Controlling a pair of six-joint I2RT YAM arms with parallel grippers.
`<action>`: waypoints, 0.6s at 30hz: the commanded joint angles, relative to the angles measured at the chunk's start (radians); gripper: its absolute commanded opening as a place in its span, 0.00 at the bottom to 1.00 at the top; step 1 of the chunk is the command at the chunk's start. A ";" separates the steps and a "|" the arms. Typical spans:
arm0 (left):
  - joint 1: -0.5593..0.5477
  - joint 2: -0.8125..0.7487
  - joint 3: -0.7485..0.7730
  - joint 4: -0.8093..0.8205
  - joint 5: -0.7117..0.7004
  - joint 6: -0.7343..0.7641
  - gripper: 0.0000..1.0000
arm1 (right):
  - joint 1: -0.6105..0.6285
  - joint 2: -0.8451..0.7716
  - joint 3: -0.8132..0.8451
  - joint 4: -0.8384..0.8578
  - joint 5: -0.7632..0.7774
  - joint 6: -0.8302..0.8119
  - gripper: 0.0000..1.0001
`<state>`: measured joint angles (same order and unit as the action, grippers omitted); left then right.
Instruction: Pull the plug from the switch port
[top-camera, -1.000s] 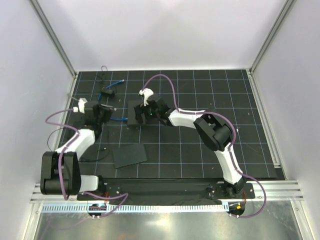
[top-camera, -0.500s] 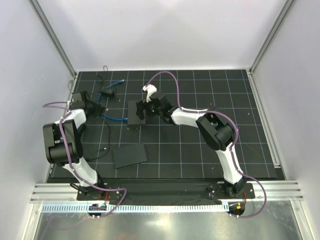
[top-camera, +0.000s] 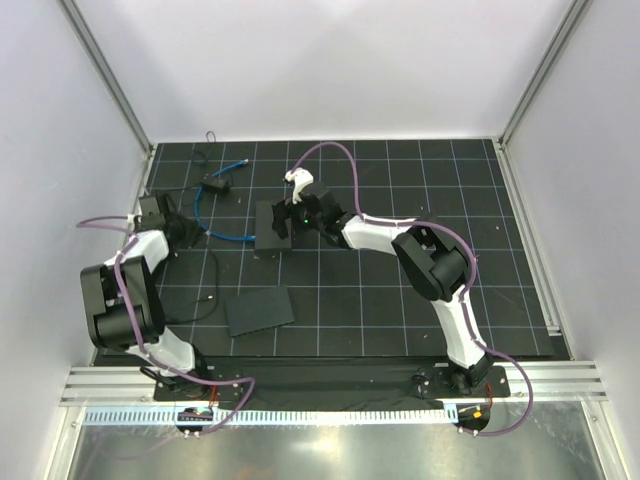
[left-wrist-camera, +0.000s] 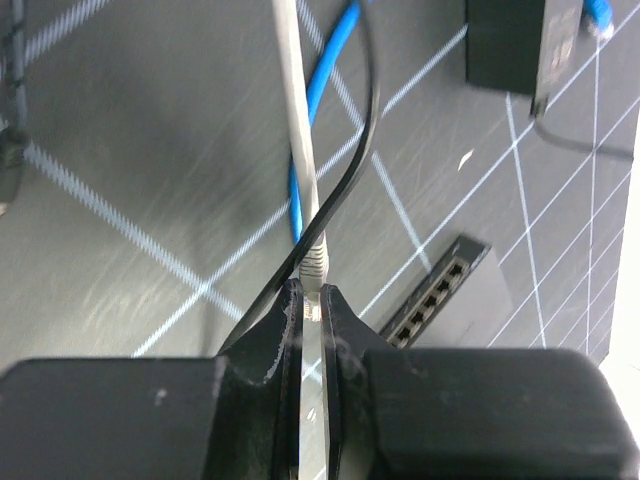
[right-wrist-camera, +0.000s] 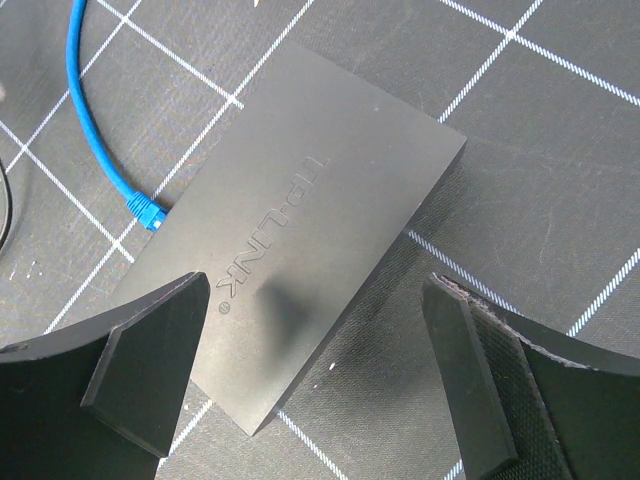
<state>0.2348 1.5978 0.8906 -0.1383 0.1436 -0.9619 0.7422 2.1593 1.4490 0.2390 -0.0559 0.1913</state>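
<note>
The black switch box (top-camera: 268, 234) lies mid-table, its top showing in the right wrist view (right-wrist-camera: 320, 200). The bright-blue cable (top-camera: 205, 205) ends in a blue boot (right-wrist-camera: 150, 213) against the switch's left edge; the pale plug tip is hidden there. My right gripper (top-camera: 291, 220) hangs open over the switch (right-wrist-camera: 315, 300), a finger on either side. My left gripper (top-camera: 163, 217) is at the table's far left, shut (left-wrist-camera: 312, 296) on the connector of a grey cable (left-wrist-camera: 296, 130). A row of switch ports (left-wrist-camera: 432, 300) shows beyond it.
A small black box (top-camera: 216, 185) stands at the back left, also in the left wrist view (left-wrist-camera: 510, 45). A flat black slab (top-camera: 258, 310) lies near the front. A thin black wire (left-wrist-camera: 345, 180) crosses the grey cable. Walls close the left, back and right.
My left gripper has swung left and back towards the wall, and the arm has folded up. The blue cable's loop has shifted. My right gripper has stayed over the switch.
</note>
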 joint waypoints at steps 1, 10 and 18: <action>-0.021 -0.100 -0.036 0.042 0.021 0.026 0.00 | 0.000 -0.035 0.045 0.033 -0.005 0.010 0.97; -0.086 -0.323 0.057 -0.079 -0.087 0.117 0.00 | -0.001 -0.032 0.050 0.029 0.002 0.014 0.97; -0.100 -0.440 0.113 -0.138 -0.134 0.141 0.00 | -0.003 -0.042 0.034 0.039 0.016 0.030 0.97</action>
<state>0.1390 1.1900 0.9665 -0.2420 0.0425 -0.8524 0.7422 2.1593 1.4563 0.2382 -0.0547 0.2066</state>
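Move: The left hand already holds the grey plug, free of its port; the switch lies some 18 cm to the hand's right, about 2 cm ahead and 6 cm lower. The blue plug, still in the switch, is about level and 14 cm to the right; the black box stands some 14 cm ahead and 7 cm right. From the open right hand, the switch is about 2 cm ahead, 3 cm left and 5 cm below. The left hand, still pinching the grey plug, lifts about 16 cm away from the switch, fingers tilting up 20 degrees. ##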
